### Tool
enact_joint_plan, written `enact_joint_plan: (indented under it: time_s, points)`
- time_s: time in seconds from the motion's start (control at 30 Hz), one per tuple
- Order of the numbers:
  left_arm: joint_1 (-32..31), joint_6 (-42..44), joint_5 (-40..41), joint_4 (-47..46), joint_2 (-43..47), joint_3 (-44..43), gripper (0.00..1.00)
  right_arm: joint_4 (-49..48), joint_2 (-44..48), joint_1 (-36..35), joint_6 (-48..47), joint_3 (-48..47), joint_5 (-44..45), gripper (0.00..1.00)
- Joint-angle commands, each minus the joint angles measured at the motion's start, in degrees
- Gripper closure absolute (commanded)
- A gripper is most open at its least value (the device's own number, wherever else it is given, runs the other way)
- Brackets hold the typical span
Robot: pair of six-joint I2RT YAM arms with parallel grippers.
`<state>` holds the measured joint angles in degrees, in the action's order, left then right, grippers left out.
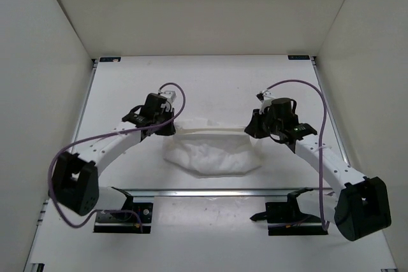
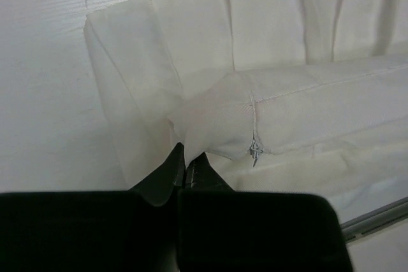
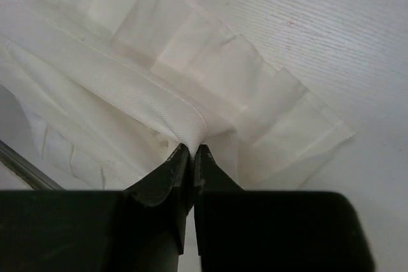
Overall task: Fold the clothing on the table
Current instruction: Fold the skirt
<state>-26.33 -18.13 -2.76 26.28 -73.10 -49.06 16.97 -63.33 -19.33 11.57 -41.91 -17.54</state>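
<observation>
The clothing is a white pleated garment lying on the table between the two arms. Its stitched upper band is stretched in a taut line from one gripper to the other. My left gripper is shut on the band's left end, and in the left wrist view the fabric bunches into my left gripper. My right gripper is shut on the right end, where the clothing is pinched in my right gripper. The lower part of the clothing rests wrinkled on the table.
White enclosure walls stand close on the left, the right and at the back. An aluminium rail crosses the table just in front of the clothing. Purple cables loop over both arms.
</observation>
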Motion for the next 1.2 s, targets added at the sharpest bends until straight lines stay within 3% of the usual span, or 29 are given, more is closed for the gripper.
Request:
enact_joint_plan:
  time_s: [0.0, 0.17, 0.27, 0.33, 0.43, 0.5, 0.6, 0.7, 0.8, 1.0, 1.17]
  points:
    - [1.1, 3.4, 2.2, -0.6, -6.5, -5.1, 1.00, -3.3, -1.6, 3.1, -1.8, -2.6, 0.8, 1.00]
    - [1.8, 5.2, 2.1, -0.3, -15.1, -15.7, 1.00, -1.9, -5.8, 6.4, -4.6, -7.0, 1.7, 1.00]
    - [4.6, 5.7, 2.6, 1.4, -22.1, -29.9, 1.00, -1.1, -12.8, 12.3, -5.5, -19.5, -0.4, 1.00]
    - [5.8, 6.4, 2.6, 3.7, -25.4, -40.6, 1.00, 0.0, -16.4, 15.1, -6.5, -32.9, -0.9, 1.00]
    - [5.8, 8.2, 6.1, 5.0, -27.6, -59.7, 1.00, 2.0, -20.1, 13.5, -9.4, -49.6, 3.3, 1.00]
    - [4.5, 10.4, 10.0, 1.5, -24.2, -63.1, 1.00, 1.6, -19.9, 11.8, -12.7, -56.2, 7.5, 0.99]
    - [3.4, 12.3, 13.8, -5.5, -18.2, -59.0, 1.00, -1.6, -16.1, 10.2, -15.5, -58.6, 10.5, 1.00]
    - [4.6, 11.2, 11.0, -8.1, -10.0, -48.9, 1.00, -6.1, -9.4, 11.4, -15.9, -48.6, 9.4, 1.00]
    - [3.0, 11.7, 11.6, -9.1, -2.3, -34.1, 1.00, -4.0, -3.3, 10.4, -16.9, -36.3, 12.3, 1.00]
    - [0.5, 6.6, 11.3, -2.4, 14.6, -8.3, 1.00, 4.5, 12.4, 6.6, -9.6, -10.5, 12.7, 1.00]
    - [-0.7, 1.0, 6.2, 8.2, 24.5, 1.6, 1.00, 12.8, 18.9, 1.7, -1.0, -3.6, 8.8, 1.00]
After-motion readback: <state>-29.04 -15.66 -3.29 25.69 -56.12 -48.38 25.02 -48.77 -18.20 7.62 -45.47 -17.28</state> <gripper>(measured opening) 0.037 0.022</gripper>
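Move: Pinched at its two ends, the skirt's waistband runs between the hands; its middle is about 14 cm to the left hand's right and 14 cm to the right hand's left, level with both. Below it, by some 6 cm, a white layer trails back to a lower edge about 14 cm nearer the base than the waistband, while a pleated edge peeks out roughly 6 cm ahead of it. Dipping a couple of centimetres first, both hands together fling the skirt forward about 20 cm and up some 33 cm over the table, fingers tipping up about 45 degrees, then sweep it back towards the base and down, the fingers turning down again, to end roughly above where they began and 9 cm higher. Both keep their pinch on the waistband ends. ##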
